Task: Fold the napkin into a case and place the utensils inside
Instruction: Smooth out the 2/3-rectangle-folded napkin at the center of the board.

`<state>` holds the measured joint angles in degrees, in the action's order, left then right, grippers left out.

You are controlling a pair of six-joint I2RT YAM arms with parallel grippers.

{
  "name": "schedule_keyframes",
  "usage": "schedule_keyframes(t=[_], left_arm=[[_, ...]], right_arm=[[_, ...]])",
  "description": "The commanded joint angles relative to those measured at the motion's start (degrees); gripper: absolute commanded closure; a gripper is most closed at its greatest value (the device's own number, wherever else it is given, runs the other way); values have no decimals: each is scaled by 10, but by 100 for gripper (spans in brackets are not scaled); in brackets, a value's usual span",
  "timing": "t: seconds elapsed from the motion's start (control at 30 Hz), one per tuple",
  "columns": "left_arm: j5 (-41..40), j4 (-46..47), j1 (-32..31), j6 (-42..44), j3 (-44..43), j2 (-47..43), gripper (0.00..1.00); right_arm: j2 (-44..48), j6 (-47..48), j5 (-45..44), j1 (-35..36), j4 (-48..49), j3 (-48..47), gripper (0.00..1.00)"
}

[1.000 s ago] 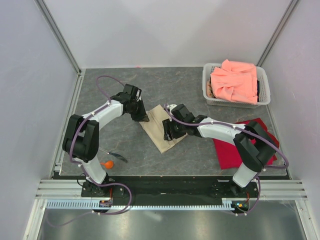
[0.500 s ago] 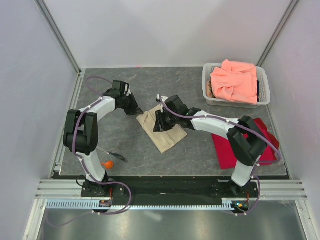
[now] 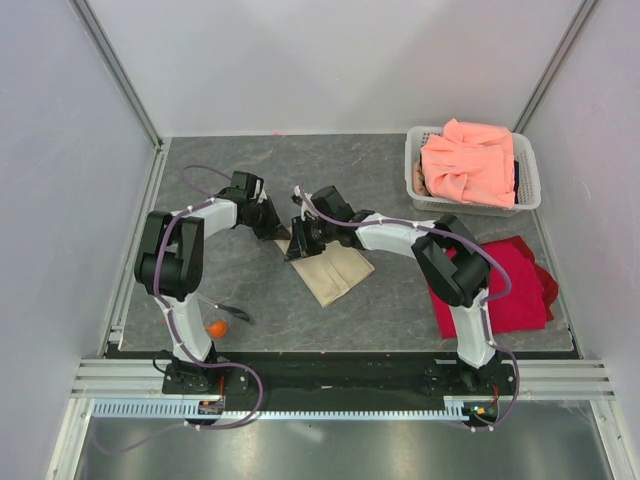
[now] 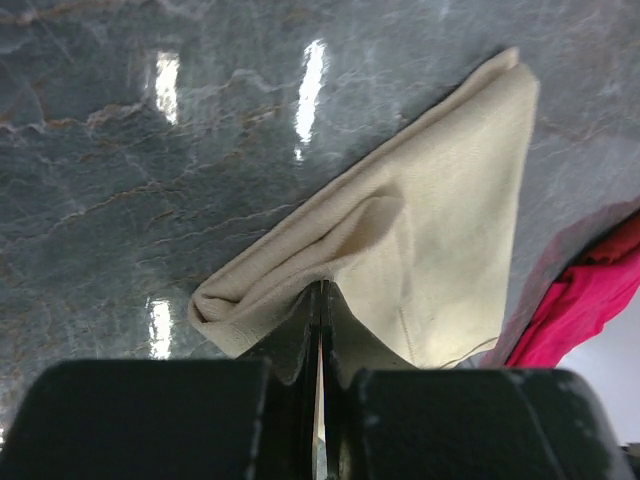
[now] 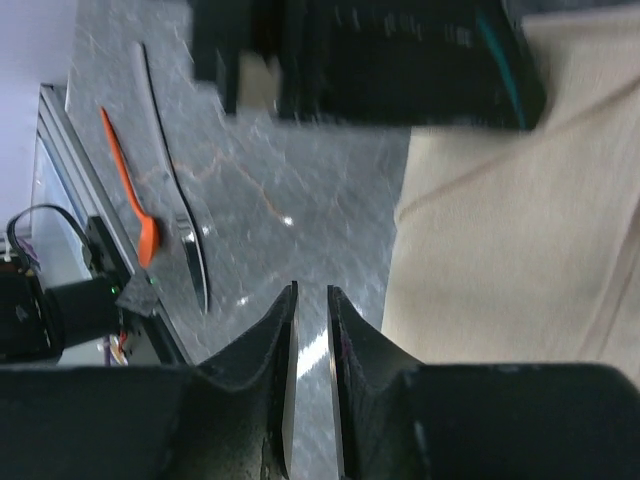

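Note:
The beige napkin (image 3: 338, 272) lies partly folded on the grey table, its near-left edge bunched into a ridge (image 4: 300, 270). My left gripper (image 3: 274, 228) (image 4: 321, 286) is shut on that ridge of the napkin (image 4: 440, 220). Just right of it my right gripper (image 3: 298, 243) (image 5: 311, 291) hovers over bare table beside the napkin's edge (image 5: 520, 230), jaws a narrow gap apart with nothing between them. The orange spoon (image 3: 215, 327) (image 5: 125, 180) and the thin dark utensil (image 3: 235, 315) (image 5: 178, 190) lie side by side near the left arm's base.
A white basket (image 3: 415, 175) at the back right holds a salmon-pink cloth (image 3: 468, 162). A red cloth (image 3: 510, 290) lies flat on the right, under the right arm. Grey walls close in the table on three sides.
The right gripper has slid left across the napkin to its left edge while its jaws narrowed. The left gripper has moved down, already shut, at the napkin's edge.

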<state>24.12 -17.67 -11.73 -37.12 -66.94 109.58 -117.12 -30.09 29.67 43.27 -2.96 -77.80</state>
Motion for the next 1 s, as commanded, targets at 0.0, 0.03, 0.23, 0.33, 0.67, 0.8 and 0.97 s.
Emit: schedule_keyframes(t=[0.0, 0.03, 0.23, 0.33, 0.67, 0.8, 0.97], left_arm=[[15, 28, 0, -16, 12, 6, 98], [15, 29, 0, -16, 13, 6, 98], [14, 33, 0, -16, 21, 6, 98], [14, 34, 0, -16, 21, 9, 98], [13, 34, 0, -15, 18, 5, 98], [14, 33, 0, -13, 15, -1, 98], [17, 33, 0, -13, 11, 0, 98]], right_arm=[[-47, -6, 32, -4, 47, -61, 76], [-56, -5, 35, -5, 49, -67, 76], [-98, 1, 63, -16, 65, -70, 77], [-101, 5, 64, -18, 66, -54, 77], [16, 2, 63, -19, 76, 68, 76], [69, 3, 61, -19, 89, 135, 75], [112, -11, 58, -20, 117, 212, 75]])
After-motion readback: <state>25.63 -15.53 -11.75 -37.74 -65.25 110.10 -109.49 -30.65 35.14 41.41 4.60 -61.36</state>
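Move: The napkin's middle lies about 8 cm right of the right hand, level with it fore and aft and some 5 cm below; the grey utensil is about 14 cm left and 11 cm back. From the left hand, whose fingertips are at the napkin's left corner, the napkin's middle is about 5 cm back, 9 cm right and slightly below. Keep the left gripper nearly shut at the napkin's left corner, settling it under a centimetre onto the fold and holding there. Ease the right hand slightly forward and left, lower it about 4 cm towards the cloth beside the left gripper, then sweep back and right some 8 cm along the near-left edge, rising about 3 cm, fingers still a quarter open. ##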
